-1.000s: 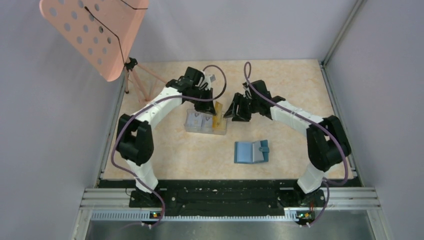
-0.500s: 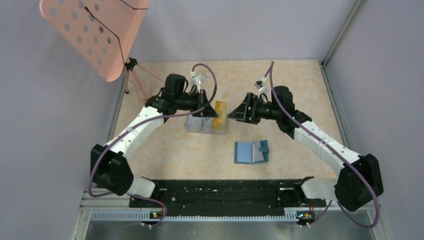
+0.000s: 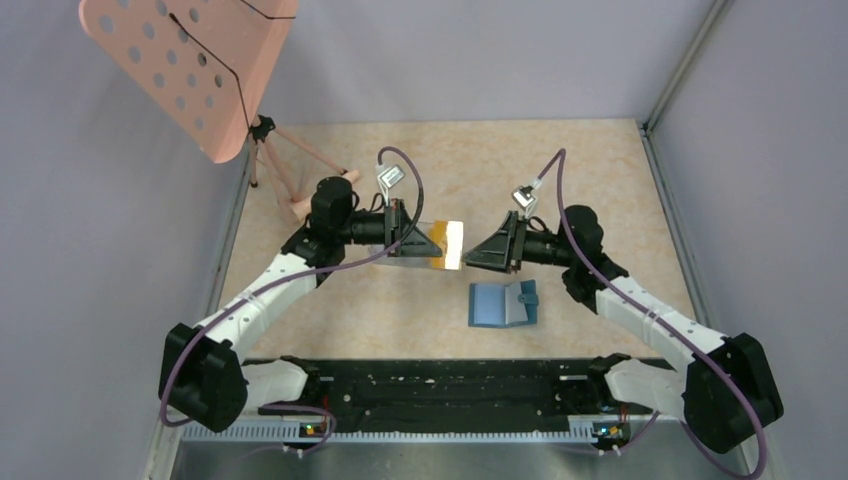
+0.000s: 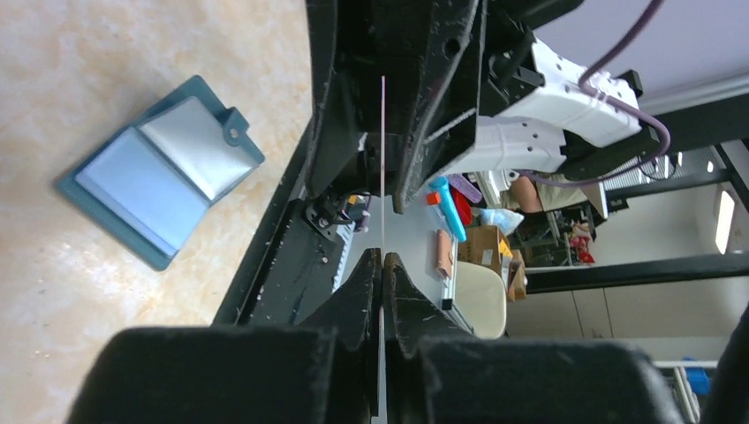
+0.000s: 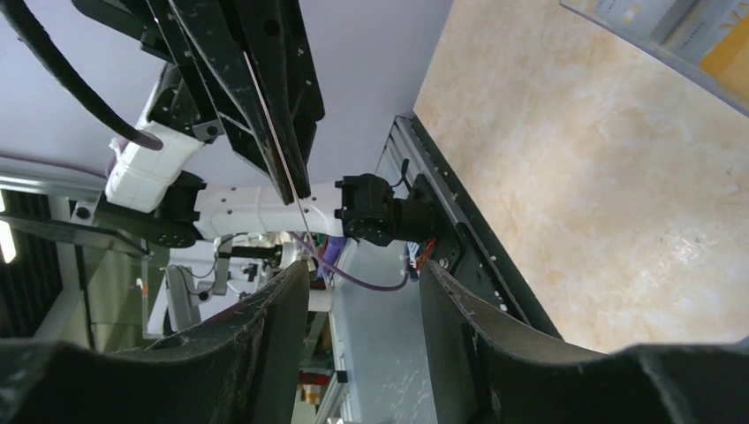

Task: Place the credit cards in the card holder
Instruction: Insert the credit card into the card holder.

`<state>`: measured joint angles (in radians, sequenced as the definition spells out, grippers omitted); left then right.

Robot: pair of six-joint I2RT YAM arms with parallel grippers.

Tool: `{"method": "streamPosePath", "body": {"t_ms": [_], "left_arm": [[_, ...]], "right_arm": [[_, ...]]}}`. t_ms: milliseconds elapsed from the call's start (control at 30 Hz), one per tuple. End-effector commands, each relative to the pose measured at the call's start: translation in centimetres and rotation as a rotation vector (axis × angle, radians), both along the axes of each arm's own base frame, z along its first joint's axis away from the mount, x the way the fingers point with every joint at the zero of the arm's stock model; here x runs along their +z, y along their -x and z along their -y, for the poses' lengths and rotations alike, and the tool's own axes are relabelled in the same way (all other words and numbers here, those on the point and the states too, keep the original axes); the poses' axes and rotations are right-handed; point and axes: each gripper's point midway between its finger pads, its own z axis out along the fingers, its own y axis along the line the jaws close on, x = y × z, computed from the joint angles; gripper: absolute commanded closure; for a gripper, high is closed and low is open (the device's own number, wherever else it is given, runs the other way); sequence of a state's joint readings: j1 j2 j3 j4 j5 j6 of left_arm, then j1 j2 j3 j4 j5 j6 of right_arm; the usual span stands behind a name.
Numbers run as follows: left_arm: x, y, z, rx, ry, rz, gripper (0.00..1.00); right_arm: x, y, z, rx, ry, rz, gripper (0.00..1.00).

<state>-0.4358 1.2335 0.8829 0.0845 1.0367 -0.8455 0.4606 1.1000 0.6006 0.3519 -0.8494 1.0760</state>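
My left gripper (image 3: 428,238) is shut on an orange-yellow credit card (image 3: 452,244) and holds it level above the table. In the left wrist view the card (image 4: 382,159) shows edge-on, clamped at my fingertips (image 4: 382,258). Its free end is just short of the fingertips of my right gripper (image 3: 474,251), which faces it and stands open (image 5: 366,283); I see no contact. The teal-blue card holder (image 3: 503,303) lies open on the table, below and to the right of the card, also seen in the left wrist view (image 4: 159,168).
A clear plastic box (image 5: 671,35) with more cards sits under my left gripper, mostly hidden from above. A pink perforated board (image 3: 185,65) on a tripod (image 3: 285,170) stands at the back left. Grey walls close in the table.
My left gripper has lifted the orange-yellow card off the clear box and swung it level toward the right. The right gripper turned to face it, and its jaws widened, then narrowed.
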Motion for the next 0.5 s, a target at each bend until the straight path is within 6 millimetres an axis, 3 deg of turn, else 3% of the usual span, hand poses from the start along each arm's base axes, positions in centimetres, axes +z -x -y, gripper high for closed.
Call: {"method": "streamPosePath", "body": {"t_ms": [0,133,333,467], "left_arm": [[1.8,1.9,0.3,-0.064,0.064,0.061,1.0],[1.5,2.3,0.6,-0.066,0.057,0.056,1.0],[1.2,2.5,0.6,-0.058,0.052,0.057,1.0],[0.8,2.6,0.6,-0.057,0.048,0.051,1.0]], "right_arm": [[3.5,0.7,-0.5,0.041,-0.105,0.107,0.53],[4.3,1.4,-1.7,0.088,-0.155,0.121,0.6],[4.3,1.6,-2.6,0.104,-0.175,0.109,0.91],[4.0,1.5,-2.5,0.086,-0.17,0.107,1.0]]}}
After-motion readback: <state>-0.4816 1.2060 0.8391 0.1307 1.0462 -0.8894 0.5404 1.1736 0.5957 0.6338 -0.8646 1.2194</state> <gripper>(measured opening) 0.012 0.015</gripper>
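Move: The yellow credit card, already in the left fingers, has its middle roughly 4 cm left of the right hand, 2 cm ahead and 3 cm higher. From the left hand, the right fingertips are about 6 cm right, 1 cm back and 3 cm lower. The open card holder lies about 8 cm right of the right hand, 2 cm ahead and 15 cm below; the card box is some 14 cm ahead of the left hand, 6 cm left and 17 cm below. The credit card's free right edge is met by the right hand, which rises and goes left, each by about 2.5 cm, easing slightly back, its wrist turning a little as the half-open fingers close and pinch it. The left hand keeps its grip on the other edge, first drawing the card back some 2 cm, then holding almost still. ##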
